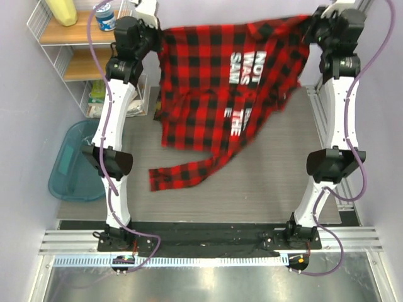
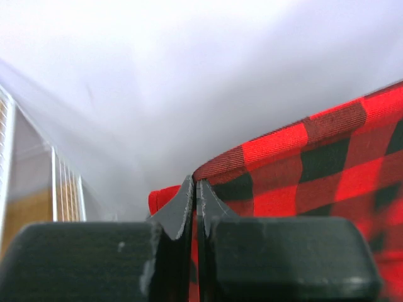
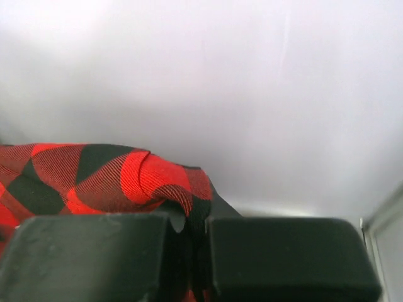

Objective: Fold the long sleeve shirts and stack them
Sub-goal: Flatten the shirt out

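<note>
A red-and-black plaid long sleeve shirt (image 1: 227,82) with white lettering hangs spread between both raised arms at the back of the table, one sleeve trailing down onto the grey tabletop (image 1: 182,173). My left gripper (image 1: 158,33) is shut on its upper left edge; the left wrist view shows the red check cloth (image 2: 302,170) pinched between the closed fingers of the left gripper (image 2: 196,189). My right gripper (image 1: 308,25) is shut on the upper right edge, where the right wrist view shows bunched cloth (image 3: 113,176) clamped in the right gripper (image 3: 192,220). No yellow shirt is in view.
A wire shelf rack (image 1: 69,50) with a yellow item and a jar stands at the back left. A teal plastic bin (image 1: 75,163) sits on the left side of the table. A light wall is close behind both grippers.
</note>
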`<state>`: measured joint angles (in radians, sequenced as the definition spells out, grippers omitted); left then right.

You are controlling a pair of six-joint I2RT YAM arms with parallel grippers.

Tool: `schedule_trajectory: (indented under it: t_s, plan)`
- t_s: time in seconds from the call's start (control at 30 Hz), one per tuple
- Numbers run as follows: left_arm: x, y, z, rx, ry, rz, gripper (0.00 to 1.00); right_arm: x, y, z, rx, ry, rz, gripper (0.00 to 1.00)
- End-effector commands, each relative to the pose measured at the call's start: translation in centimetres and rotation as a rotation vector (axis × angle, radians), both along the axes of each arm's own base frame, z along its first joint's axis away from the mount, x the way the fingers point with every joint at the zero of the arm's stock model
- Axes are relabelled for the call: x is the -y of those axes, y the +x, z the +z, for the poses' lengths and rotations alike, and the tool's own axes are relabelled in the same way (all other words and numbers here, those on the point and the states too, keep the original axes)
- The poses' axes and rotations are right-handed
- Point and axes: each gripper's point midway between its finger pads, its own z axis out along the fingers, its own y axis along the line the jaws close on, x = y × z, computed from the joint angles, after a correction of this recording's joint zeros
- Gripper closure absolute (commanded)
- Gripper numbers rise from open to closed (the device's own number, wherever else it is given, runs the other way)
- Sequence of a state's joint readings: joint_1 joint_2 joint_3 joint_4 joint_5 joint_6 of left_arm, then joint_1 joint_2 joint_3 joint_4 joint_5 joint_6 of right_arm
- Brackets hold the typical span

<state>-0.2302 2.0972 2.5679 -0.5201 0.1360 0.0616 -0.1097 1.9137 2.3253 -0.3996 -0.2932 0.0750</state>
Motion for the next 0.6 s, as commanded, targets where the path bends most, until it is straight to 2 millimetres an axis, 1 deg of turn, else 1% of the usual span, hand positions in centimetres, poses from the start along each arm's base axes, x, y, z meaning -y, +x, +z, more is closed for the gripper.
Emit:
schedule_trajectory:
  t_s: [0.0, 0.03, 0.07, 0.1, 0.13, 0.17, 0.2, 0.23, 0.27, 0.3, 0.33, 0.37, 0.4, 0.43, 0.47, 0.5, 0.53, 0.57]
  plan:
    - [-10.4, -11.4, 25.3, 0.701, -0.358, 0.191, 1.00, 3.4, -17.0, 27.6, 0.797, 0.102, -0.216, 0.99]
    - [-11.0, -12.2, 26.5, 0.787, -0.402, 0.179, 1.00, 3.1, -20.4, 30.4, 0.930, 0.105, -0.214, 0.99]
    - [-11.8, -14.5, 28.3, 0.851, -0.404, 0.160, 1.00, 3.1, -22.3, 31.4, 0.987, 0.104, -0.225, 0.99]
    - [-11.9, -16.1, 29.6, 0.891, -0.396, 0.144, 1.00, 3.1, -24.7, 31.8, 1.020, 0.105, -0.239, 0.99]
    - [-12.4, -17.4, 30.6, 0.923, -0.395, 0.135, 1.00, 2.8, -26.5, 32.7, 1.083, 0.090, -0.240, 0.99]
    - [-13.4, -17.6, 30.7, 0.931, -0.383, 0.135, 1.00, 2.8, -26.9, 32.5, 1.079, 0.071, -0.249, 0.99]
    - [-13.5, -18.1, 30.7, 0.927, -0.368, 0.088, 1.00, 2.2, -27.4, 31.7, 1.048, 0.045, -0.227, 0.99]
    - [-13.3, -18.0, 30.2, 0.912, -0.337, 0.056, 1.00, 1.8, -26.8, 30.6, 1.016, 0.014, -0.211, 0.99]
    - [-13.5, -15.0, 26.9, 0.815, -0.304, 0.050, 1.00, 1.6, -26.4, 29.4, 0.987, -0.031, -0.211, 0.99]
    - [-11.9, -16.6, 26.2, 0.800, -0.226, -0.031, 1.00, 0.7, -24.5, 25.6, 0.891, -0.084, -0.160, 0.99]
    - [-11.4, -15.7, 24.0, 0.745, -0.190, -0.056, 1.00, 0.3, -23.8, 23.3, 0.830, -0.120, -0.136, 0.99]
    - [-10.9, -12.3, 17.1, 0.575, -0.178, -0.080, 1.00, -0.1, -22.6, 20.5, 0.754, -0.149, -0.106, 0.99]
    - [-10.1, -12.2, 14.3, 0.525, -0.124, -0.124, 1.00, -0.6, -20.9, 14.5, 0.604, -0.195, -0.063, 0.99]
    - [-9.0, -13.9, 12.4, 0.489, -0.097, -0.180, 1.00, -1.1, -20.1, 10.8, 0.514, -0.226, -0.019, 0.99]
    - [-8.9, -12.6, 6.4, 0.357, -0.107, -0.186, 1.00, -1.4, -18.2, 3.4, 0.352, -0.247, 0.030, 0.99]
    - [-8.5, -12.7, 3.2, 0.301, -0.058, -0.216, 1.00, -1.4, -18.4, -0.7, 0.252, -0.293, 0.049, 0.99]
    - [-6.9, -14.7, 1.7, 0.272, -0.018, -0.299, 1.00, -1.7, -19.8, -2.8, 0.212, -0.318, 0.063, 0.99]
    - [-6.5, -15.0, -0.4, 0.230, 0.010, -0.308, 1.00, -1.7, -19.9, -7.5, 0.118, -0.342, 0.084, 0.99]
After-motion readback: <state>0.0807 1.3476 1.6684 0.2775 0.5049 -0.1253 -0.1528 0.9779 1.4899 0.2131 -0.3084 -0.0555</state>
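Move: Both hands already hold the red checked shirt high by its upper edge, about 48 cm apart; its middle hangs some 21 cm right of the left hand, 10 cm back and 20 cm below, and 27 cm left of the right hand, equally far back and down. From the left hand the folded yellow shirt lies roughly level ahead, 9 cm right and 43 cm down, and the wire rack stands level, 25 cm left and 20 cm down. Up and back in a fast fling, both hands rise some 26 cm while the fingers tip upward by nearly 50 degrees, then both drop about 11 cm as the tilt eases. The left swings out to its left and then partly back in, its fingers staying shut as their hold on the cloth ends; the right pulls back farthest, about 30 cm, still pinching its corner. ##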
